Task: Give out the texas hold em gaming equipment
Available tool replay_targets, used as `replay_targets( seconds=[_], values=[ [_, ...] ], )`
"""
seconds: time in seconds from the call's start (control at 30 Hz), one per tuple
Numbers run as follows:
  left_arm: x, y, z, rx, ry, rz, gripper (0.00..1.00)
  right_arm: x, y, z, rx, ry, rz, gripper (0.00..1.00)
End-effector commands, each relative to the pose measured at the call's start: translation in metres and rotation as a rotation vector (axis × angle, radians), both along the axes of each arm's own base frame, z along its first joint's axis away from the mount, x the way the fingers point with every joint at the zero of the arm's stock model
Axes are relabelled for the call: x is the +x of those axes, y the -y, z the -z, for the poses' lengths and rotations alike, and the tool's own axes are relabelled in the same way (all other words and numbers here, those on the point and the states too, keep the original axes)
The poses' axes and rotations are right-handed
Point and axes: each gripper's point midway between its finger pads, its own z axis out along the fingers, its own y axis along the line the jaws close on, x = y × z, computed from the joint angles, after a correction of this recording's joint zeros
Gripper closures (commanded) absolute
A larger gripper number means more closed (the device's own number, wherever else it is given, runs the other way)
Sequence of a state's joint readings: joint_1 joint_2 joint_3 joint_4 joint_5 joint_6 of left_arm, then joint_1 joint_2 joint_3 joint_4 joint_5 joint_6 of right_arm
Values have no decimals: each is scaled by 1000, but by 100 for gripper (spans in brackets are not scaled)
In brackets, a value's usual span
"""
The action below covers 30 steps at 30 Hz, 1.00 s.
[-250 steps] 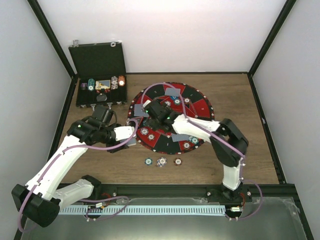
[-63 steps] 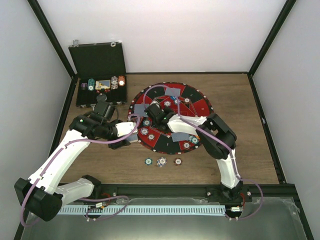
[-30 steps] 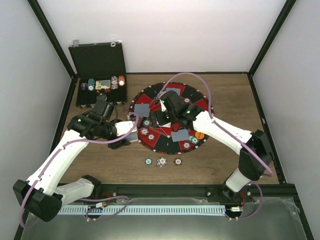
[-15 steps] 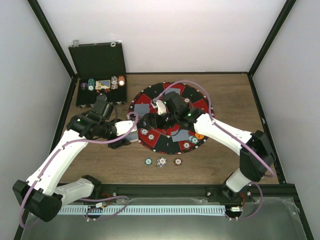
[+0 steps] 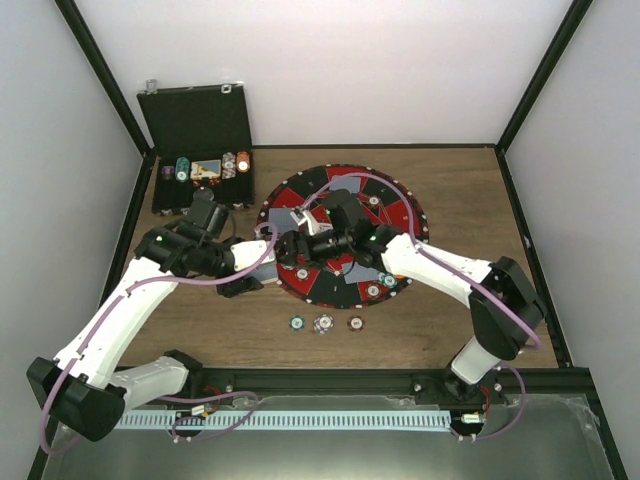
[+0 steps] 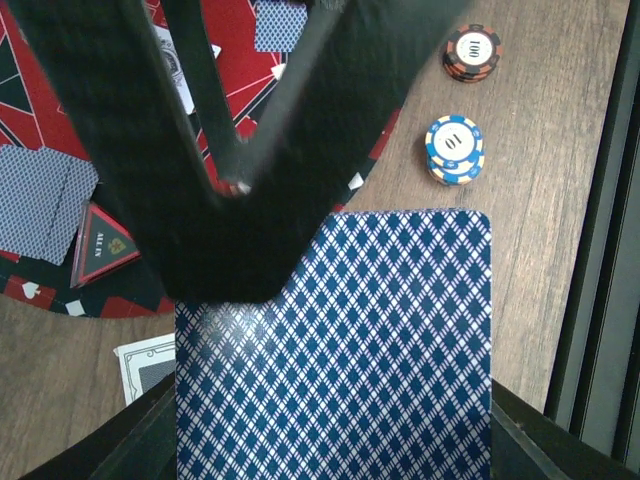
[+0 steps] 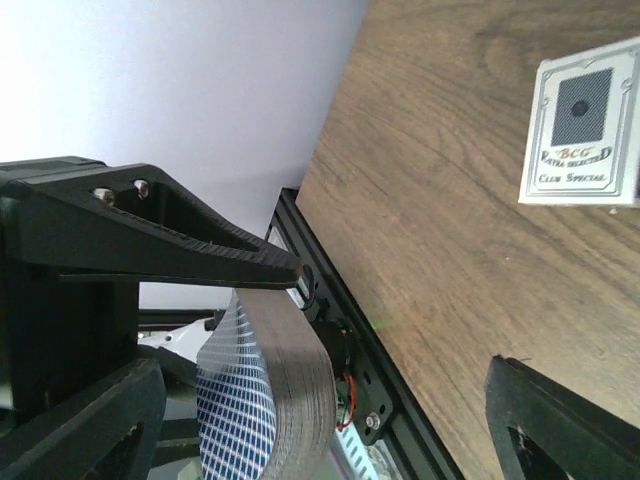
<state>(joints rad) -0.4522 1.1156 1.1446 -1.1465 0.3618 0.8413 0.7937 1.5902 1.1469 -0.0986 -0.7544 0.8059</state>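
Observation:
My left gripper (image 6: 335, 435) is shut on a deck of blue diamond-backed playing cards (image 6: 335, 350), held just off the left edge of the round mat (image 5: 400, 215). In the top view the left gripper (image 5: 258, 272) meets my right gripper (image 5: 292, 243), which stands open with its black fingers (image 6: 250, 140) over the deck's top edge. In the right wrist view the deck (image 7: 270, 390) lies between the jaws of the right gripper (image 7: 320, 420), close to one of them. Single cards (image 5: 345, 185) and poker chips (image 5: 372, 291) lie on the mat. Three chips (image 5: 323, 323) sit on the table in front.
The open black case (image 5: 200, 150) with chip rows stands at the back left. A white printed card (image 7: 585, 120) lies on the wood below the deck. A blue chip stack (image 6: 455, 150) and a dark one (image 6: 472, 52) sit near the mat edge. The black frame rail (image 5: 330, 378) runs along the near side.
The right arm has edged slightly left over the mat until its open fingers reached the deck in the left gripper. The left arm has stayed put, still holding the deck.

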Motion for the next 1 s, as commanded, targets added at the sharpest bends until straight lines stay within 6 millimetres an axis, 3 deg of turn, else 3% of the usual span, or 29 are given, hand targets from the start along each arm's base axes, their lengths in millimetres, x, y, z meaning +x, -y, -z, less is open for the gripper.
replay_targets(
  seconds=[0.0,0.27,0.4,0.77,0.97],
  values=[
    [3,8,-13,-43,18,21,92,-9,-21,-5,47,-28,-62,11],
    [4,8,-16,-43,24,19,92,-12,-48,6,62,-68,-118,14],
    [5,8,-17,-41,21,20,92,-10,-51,17,52,-90,-121,19],
    [4,9,-24,-49,29,23,92,23,-5,57,-68,-110,-1,30],
    [4,9,-23,-47,28,23,92,26,6,51,-60,-93,17,43]
  ],
)
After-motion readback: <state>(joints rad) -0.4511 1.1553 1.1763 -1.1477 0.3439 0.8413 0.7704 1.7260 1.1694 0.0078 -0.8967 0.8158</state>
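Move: The deck, face side away and still held by the left hand, sits at the left hand's fingers. It lies about 4 cm left of the open right hand, 2 cm back and 3 cm below. On the table some 20 cm beneath the right hand, the dealt cards lie 7 cm ahead and 2 cm to its left. The blue chip stack stands about 17 cm back and 1 cm to its right. Right hand reaches 4 cm left and 3 down onto the deck, then, closing partly, drags its top card rightward. ##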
